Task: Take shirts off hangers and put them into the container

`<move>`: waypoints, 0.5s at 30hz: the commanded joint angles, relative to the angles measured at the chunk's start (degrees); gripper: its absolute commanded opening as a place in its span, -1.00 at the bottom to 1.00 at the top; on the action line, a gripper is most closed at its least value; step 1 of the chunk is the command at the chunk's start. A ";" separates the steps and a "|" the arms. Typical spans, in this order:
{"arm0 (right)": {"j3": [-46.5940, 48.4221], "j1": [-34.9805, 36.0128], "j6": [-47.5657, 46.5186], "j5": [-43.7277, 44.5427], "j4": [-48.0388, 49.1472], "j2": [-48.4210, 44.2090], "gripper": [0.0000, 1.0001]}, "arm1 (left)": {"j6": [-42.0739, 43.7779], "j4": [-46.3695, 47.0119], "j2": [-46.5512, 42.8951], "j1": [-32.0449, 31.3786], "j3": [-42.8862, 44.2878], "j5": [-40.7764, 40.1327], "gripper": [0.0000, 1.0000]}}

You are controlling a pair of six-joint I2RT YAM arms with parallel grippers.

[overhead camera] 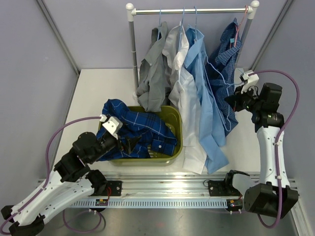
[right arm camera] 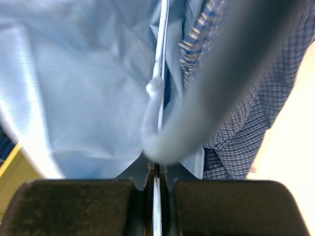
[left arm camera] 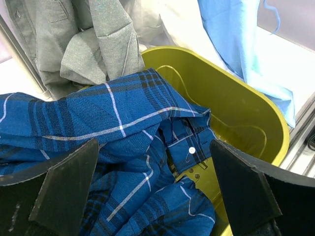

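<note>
The dark blue windowpane-check shirt (overhead camera: 133,130) (left arm camera: 123,147) lies bunched in the olive-green container (overhead camera: 174,118) (left arm camera: 236,118), partly over its left rim. My left gripper (overhead camera: 129,143) (left arm camera: 155,187) hovers open just above it, holding nothing. On the rail hang the grey shirt (overhead camera: 155,73), the white shirt (overhead camera: 184,98), the light blue shirt (overhead camera: 206,113) (right arm camera: 83,83) and the navy small-check shirt (overhead camera: 224,64) (right arm camera: 246,132). My right gripper (overhead camera: 231,100) (right arm camera: 156,172) is shut on a thin light-blue hanger wire (right arm camera: 161,59) between the light blue and navy shirts.
The silver rail (overhead camera: 192,10) with white knobs spans the back on two posts (overhead camera: 133,54). A pinkish-red hanger (overhead camera: 241,27) carries the navy shirt. Grey shirt fabric (left arm camera: 93,44) hangs over the tub's far edge. A metal track (overhead camera: 167,189) runs along the near edge.
</note>
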 commanded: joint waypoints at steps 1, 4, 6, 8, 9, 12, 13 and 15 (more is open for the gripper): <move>4.22 0.14 -4.59 1.13 -7.06 -2.80 -1.00 | 0.80 3.28 0.72 0.23 -0.14 1.21 0.98; 6.32 0.23 -3.63 0.78 -8.47 -3.07 -1.00 | 0.71 3.28 0.63 0.23 -0.31 1.39 0.98; 9.66 0.50 -0.21 1.30 -8.56 -2.19 -1.00 | 0.62 3.46 0.72 0.23 -0.31 1.39 0.98; 14.82 1.63 5.04 4.53 -8.65 -0.70 -1.00 | 0.53 3.55 0.89 0.23 -0.31 1.39 0.98; 17.12 2.16 6.47 5.51 -10.22 1.74 -1.00 | 0.44 3.81 0.98 0.23 -0.22 1.39 0.98; 26.52 6.01 11.66 11.74 -14.52 8.07 -1.00 | 0.27 3.90 1.33 0.23 -0.14 1.39 0.98; 28.72 7.08 12.27 13.07 -15.41 9.58 -1.00 | 0.27 3.90 1.42 0.23 -0.14 1.39 0.98; 34.00 10.58 13.77 17.02 -17.17 13.08 -1.00 | 0.01 3.64 1.07 0.23 -0.22 1.39 0.98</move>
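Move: Ahead and high up, the rack rod's free stretch between the light blue shirt's hook and the red hanger lies about 18 cm farther out than the right hand and some 28 cm above it, hardly to either side. The dark checked shirt hangs about 9 cm ahead, nearly in line, the light blue shirt some 4 cm ahead and 9 cm to the left. From the idle left hand that stretch is roughly 34 cm ahead, 39 cm right and 29 cm up. Lifting the empty blue hanger in its still-shut fingers, the right hand climbs about 10 cm in front of the dark checked shirt, towards the rod. It first eases back a couple of centimetres as it rises, then swings forward to end about 2 cm farther out than it began, rising faster and turning some 5 degrees clockwise. ##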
